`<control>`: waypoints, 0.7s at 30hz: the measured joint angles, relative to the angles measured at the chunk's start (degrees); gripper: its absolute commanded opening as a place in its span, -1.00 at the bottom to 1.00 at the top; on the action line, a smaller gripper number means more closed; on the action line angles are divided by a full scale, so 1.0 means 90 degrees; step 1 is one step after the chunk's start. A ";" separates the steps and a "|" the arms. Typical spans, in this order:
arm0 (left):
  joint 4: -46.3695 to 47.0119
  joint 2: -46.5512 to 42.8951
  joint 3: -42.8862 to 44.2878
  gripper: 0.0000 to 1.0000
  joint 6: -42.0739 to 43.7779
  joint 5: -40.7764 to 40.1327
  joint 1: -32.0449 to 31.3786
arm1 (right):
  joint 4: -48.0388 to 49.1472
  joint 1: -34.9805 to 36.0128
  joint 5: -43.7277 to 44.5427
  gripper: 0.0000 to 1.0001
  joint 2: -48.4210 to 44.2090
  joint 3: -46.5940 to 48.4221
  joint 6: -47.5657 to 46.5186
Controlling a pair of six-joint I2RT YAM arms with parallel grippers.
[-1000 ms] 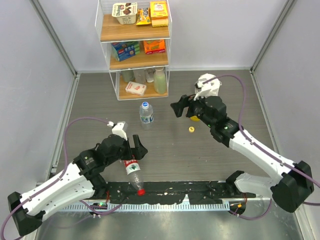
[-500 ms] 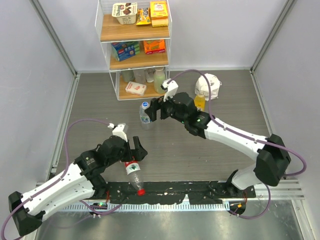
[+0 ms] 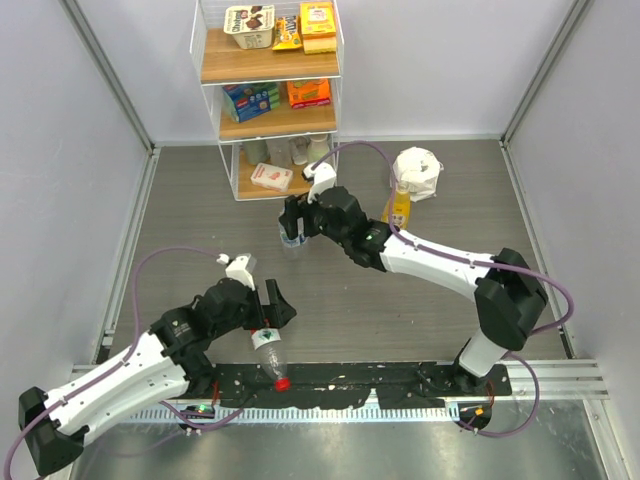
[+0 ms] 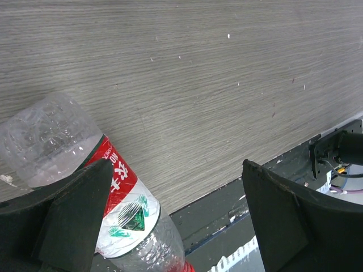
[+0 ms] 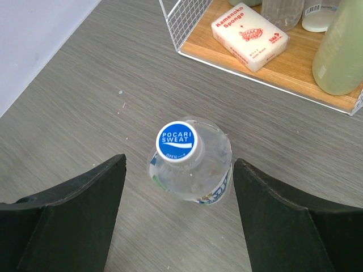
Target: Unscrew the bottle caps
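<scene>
A clear bottle with a red label (image 3: 264, 341) (image 4: 116, 192) lies on its side near the front rail, its red cap (image 3: 283, 382) pointing toward the rail. My left gripper (image 3: 270, 308) (image 4: 177, 170) hangs open over its base end, and the label lies against the left finger (image 4: 74, 221). A clear blue-label bottle (image 3: 291, 238) (image 5: 204, 170) stands upright with its blue-topped white cap (image 5: 177, 141) on. My right gripper (image 3: 293, 220) (image 5: 180, 167) is open above it, one finger on each side, touching nothing. The yellow bottle (image 3: 400, 205) stands at the back right.
A white wire shelf (image 3: 268, 100) at the back holds a sponge box (image 5: 249, 35), a pale green bottle (image 5: 340, 51) and snack boxes. A white bundle (image 3: 417, 170) sits behind the yellow bottle. A black rail (image 3: 380, 378) runs along the near edge.
My right arm swung left from the yellow bottle to above the blue-label bottle, jaws narrowing slightly. It now covers the small yellow cap seen lying on the table. The left gripper shifted slightly toward the front.
</scene>
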 measured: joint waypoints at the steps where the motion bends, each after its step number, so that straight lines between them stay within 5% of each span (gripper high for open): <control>1: 0.0044 -0.0015 -0.0051 0.99 -0.0012 0.0029 0.0000 | 0.0039 0.0024 0.0063 0.60 0.0075 0.0032 -0.0002; 10: 0.0177 -0.0063 -0.0199 0.99 -0.0141 0.0141 0.0000 | 0.0294 0.0180 0.0529 0.49 0.0738 0.0386 -0.0049; 17: 0.0153 -0.0296 -0.0248 0.99 -0.0177 0.0165 0.0000 | 0.0505 0.0189 0.0845 -0.41 0.0964 0.0391 -0.0170; 21: 0.0109 -0.0503 -0.0342 0.99 -0.0216 0.0160 0.0000 | 0.0746 0.0192 0.1042 -0.61 0.0959 0.0321 -0.0138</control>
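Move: The water bottle's blue cap sits about 4 cm ahead of my open right hand, 2 cm to its left and 3 cm below. From that hand, the yellow bottle stands roughly 23 cm to the right and 8 cm farther out; the sponge pack on the bottom shelf is some 17 cm ahead, 6 cm left, well below. From my left hand, the cap is about 19 cm ahead, 2 cm right and 10 cm higher. I ease my right hand forward and down onto the blue cap, about 3 cm out and nearly as much down, sliding some 2 cm left on the way. As the sideways drift stops, I close my wide-open fingers to about half their opening and pinch the cap between the tips, the wrist swinging only slightly clockwise. ##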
